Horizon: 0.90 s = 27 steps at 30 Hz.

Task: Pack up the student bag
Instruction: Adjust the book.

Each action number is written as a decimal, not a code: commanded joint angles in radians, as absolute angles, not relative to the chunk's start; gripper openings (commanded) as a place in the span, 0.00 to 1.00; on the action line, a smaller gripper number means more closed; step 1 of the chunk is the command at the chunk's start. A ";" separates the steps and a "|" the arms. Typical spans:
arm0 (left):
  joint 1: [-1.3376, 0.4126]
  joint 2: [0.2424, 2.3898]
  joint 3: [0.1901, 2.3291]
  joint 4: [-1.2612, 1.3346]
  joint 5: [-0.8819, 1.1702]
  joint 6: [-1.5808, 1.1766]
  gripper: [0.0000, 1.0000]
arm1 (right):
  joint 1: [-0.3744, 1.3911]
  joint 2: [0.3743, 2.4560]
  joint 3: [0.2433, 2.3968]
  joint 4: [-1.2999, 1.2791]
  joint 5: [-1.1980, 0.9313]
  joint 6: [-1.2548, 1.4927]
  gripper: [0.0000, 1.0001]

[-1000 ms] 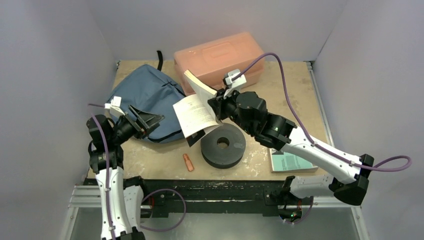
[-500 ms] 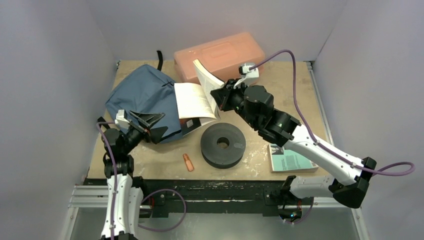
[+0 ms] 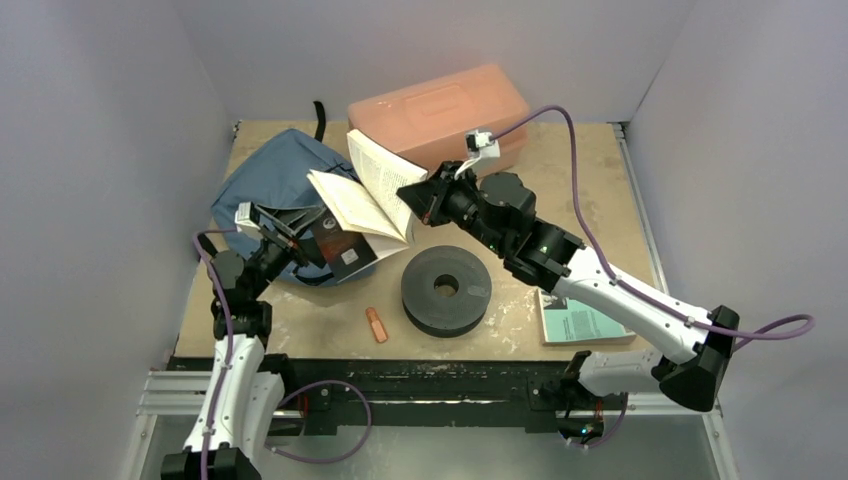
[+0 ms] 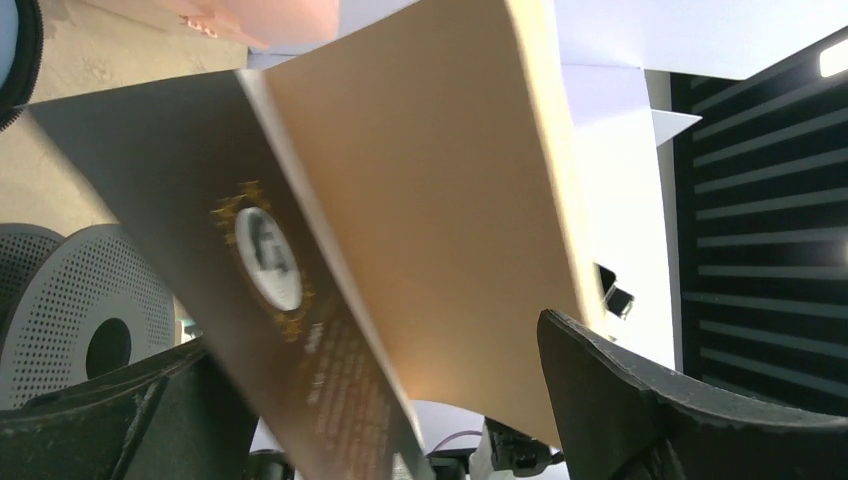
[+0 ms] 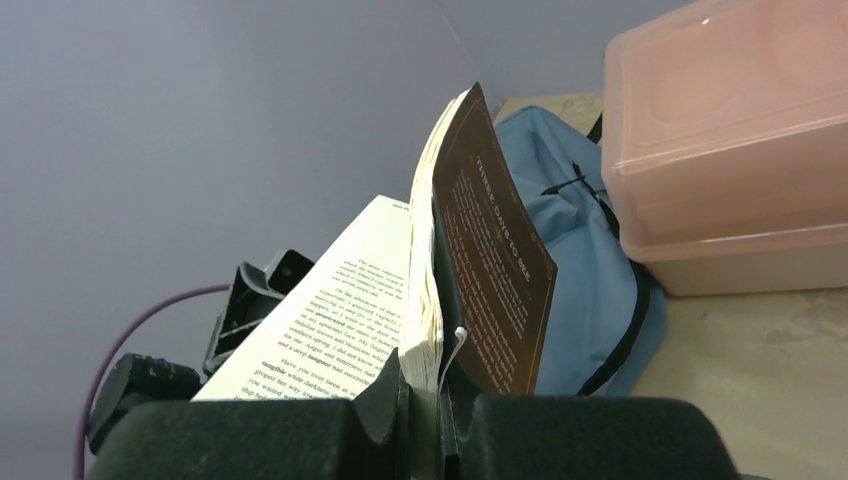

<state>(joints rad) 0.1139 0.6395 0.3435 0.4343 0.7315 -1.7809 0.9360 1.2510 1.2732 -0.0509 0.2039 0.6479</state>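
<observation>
The student bag [image 3: 268, 178], slate blue with black straps, lies at the back left of the table; it also shows as the student bag [image 5: 590, 270] behind the book. An open paperback book [image 3: 362, 198] hangs tilted over the bag's near right edge. My right gripper [image 3: 412, 203] is shut on its pages, seen close in the right wrist view [image 5: 437, 392]. The book's dark cover [image 4: 270, 260] with a gold emblem reaches down between the spread fingers of my left gripper [image 4: 390, 410]. That left gripper [image 3: 298, 238] is open beside the cover.
A salmon-pink plastic box [image 3: 438, 110] stands at the back. A black disc [image 3: 446, 288] sits near the middle front, with a small orange piece [image 3: 376, 324] to its left. A teal booklet [image 3: 582, 322] lies under the right arm.
My right gripper has carried the open book leftward over the bag's edge. My left gripper has spread wider and now stands under the book's dark cover.
</observation>
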 commanded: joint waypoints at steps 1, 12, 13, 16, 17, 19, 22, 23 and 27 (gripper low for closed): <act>0.104 0.619 0.384 0.555 0.684 -1.820 1.00 | 0.936 1.247 1.250 0.063 0.175 0.663 0.00; 0.101 0.604 0.406 0.522 0.681 -1.789 1.00 | 0.937 1.231 1.138 0.227 0.004 0.547 0.00; 0.099 0.615 0.420 0.494 0.692 -1.782 1.00 | 0.939 1.232 1.134 0.245 -0.031 0.532 0.00; 0.088 0.627 0.463 0.397 0.708 -1.738 1.00 | 0.950 1.245 1.142 0.264 -0.071 0.493 0.00; 0.083 0.627 0.475 0.371 0.707 -1.726 1.00 | 0.955 1.245 1.143 0.274 -0.082 0.482 0.00; 0.078 0.627 0.500 0.336 0.707 -1.707 1.00 | 0.972 1.256 1.156 0.283 -0.099 0.454 0.00; 0.076 0.630 0.521 0.334 0.714 -1.700 1.00 | 1.010 1.290 1.208 0.228 -0.097 0.380 0.00; 0.075 0.630 0.528 0.332 0.716 -1.698 1.00 | 1.023 1.298 1.217 0.216 -0.091 0.354 0.00; 0.071 0.609 0.562 0.259 0.723 -1.657 1.00 | 1.096 1.324 1.260 0.140 -0.022 0.223 0.00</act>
<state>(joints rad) 0.0818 0.6312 0.4946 0.3161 0.6952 -1.7073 1.0359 1.3201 1.1725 0.1249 -0.0429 0.3832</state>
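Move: The book, pinched in the right hand, has its middle some 8 cm left, 2 cm ahead and 4 cm below that hand. The open left gripper it is taken to lies about 20 cm left, 3 cm back and 9 cm below. From the left hand the book is about 11 cm right, 5 cm ahead and 5 cm above; the blue bag is roughly 21 cm ahead, 8 cm left, the grey disc 26 cm right and level, both some 21 cm below. The book, still pinched in the right fingers, first sinks about 6 cm, then is carried left and back some 6 cm each way towards the left gripper, rising slightly as the wrist turns about 20 degrees counter-clockwise and tips up. The left hand rises about 4 cm beside the book with fingers wide open; no touch can be made out. ##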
